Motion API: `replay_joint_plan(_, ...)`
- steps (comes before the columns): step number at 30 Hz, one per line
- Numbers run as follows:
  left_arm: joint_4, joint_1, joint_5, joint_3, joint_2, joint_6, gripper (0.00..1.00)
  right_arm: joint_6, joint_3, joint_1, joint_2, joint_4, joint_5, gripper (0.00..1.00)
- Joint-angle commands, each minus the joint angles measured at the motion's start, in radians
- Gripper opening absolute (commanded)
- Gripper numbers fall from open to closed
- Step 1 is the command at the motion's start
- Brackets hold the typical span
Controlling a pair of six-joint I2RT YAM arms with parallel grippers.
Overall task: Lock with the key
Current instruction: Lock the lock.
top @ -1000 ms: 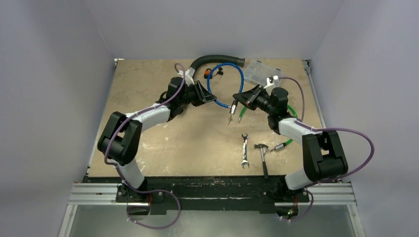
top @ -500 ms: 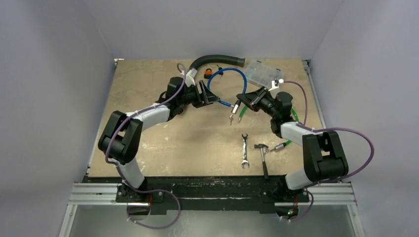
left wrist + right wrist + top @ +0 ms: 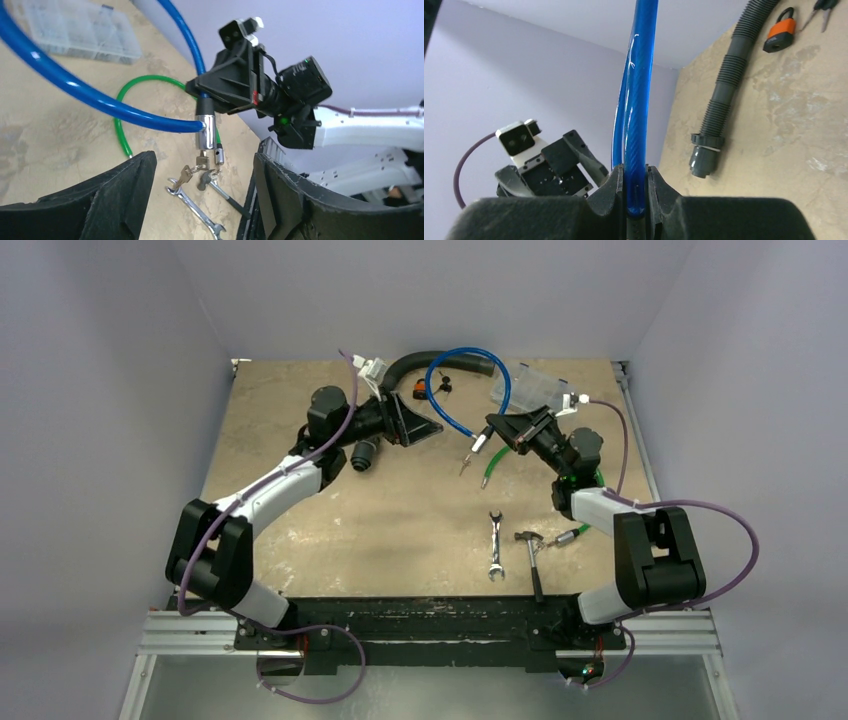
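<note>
A blue cable lock [image 3: 468, 380] hangs in the air, its loop arching over the back of the table. My right gripper [image 3: 500, 432] is shut on the cable [image 3: 636, 115] just above the chrome lock cylinder [image 3: 205, 131]. A key [image 3: 201, 161] sticks out of the cylinder's lower end, and a second key [image 3: 184, 175] dangles from its ring. The keys [image 3: 466, 462] hang well above the table. My left gripper [image 3: 425, 428] is open and sits a short way left of the cylinder. Nothing lies between its fingers [image 3: 125, 190], which frame the keys from a distance.
A green cable [image 3: 490, 468] lies under the right gripper. A wrench [image 3: 494, 545] and a hammer [image 3: 533, 555] lie nearer the front. At the back are a black corrugated hose [image 3: 440, 362], an orange padlock [image 3: 421, 390] and a clear plastic box [image 3: 528, 388].
My left gripper has opened and risen higher above the table. The right gripper has lifted the blue cable, so its loop now stands higher and further back.
</note>
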Motion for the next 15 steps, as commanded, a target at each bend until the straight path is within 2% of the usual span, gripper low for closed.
replay_joint_plan(1,0.003,-0.051,0.074,-0.021,-0.060,0.192,0.73,0.087,0.059,-0.003,-0.038,0.170,0.011,0.00)
replay_joint_plan(7,-0.031,-0.098,0.058,-0.005,-0.059,0.243,0.61,0.116,0.089,-0.002,-0.055,0.175,0.026,0.00)
replay_joint_plan(15,-0.081,-0.158,0.007,0.061,-0.017,0.286,0.56,0.127,0.116,0.004,-0.066,0.171,0.041,0.00)
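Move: The keys hanging from the blue cable lock's barrel are the left hand's goal, roughly 7 cm back, 6 cm to its right and 8 cm below it. The lock barrel itself sits about 3 cm back, 9 cm right and 6 cm below that hand; the green cable's bare end lies on the table some 10 cm back and 13 cm right, about 26 cm down. From the right hand, which holds the blue cable just above the barrel, the keys are about 8 cm back, 5 cm left and 7 cm down. The blue lock, still pinched by its cable in the right fingers, is carried almost straight up some 5 cm with a slight wrist tilt. Meanwhile the left hand swings back about 5 cm and right about 4 cm towards the keys, quick at first and then slowing, its wrist turning roughly 10 degrees clockwise as it also rolls; its fingers narrow partway but stay open, short of the keys. ##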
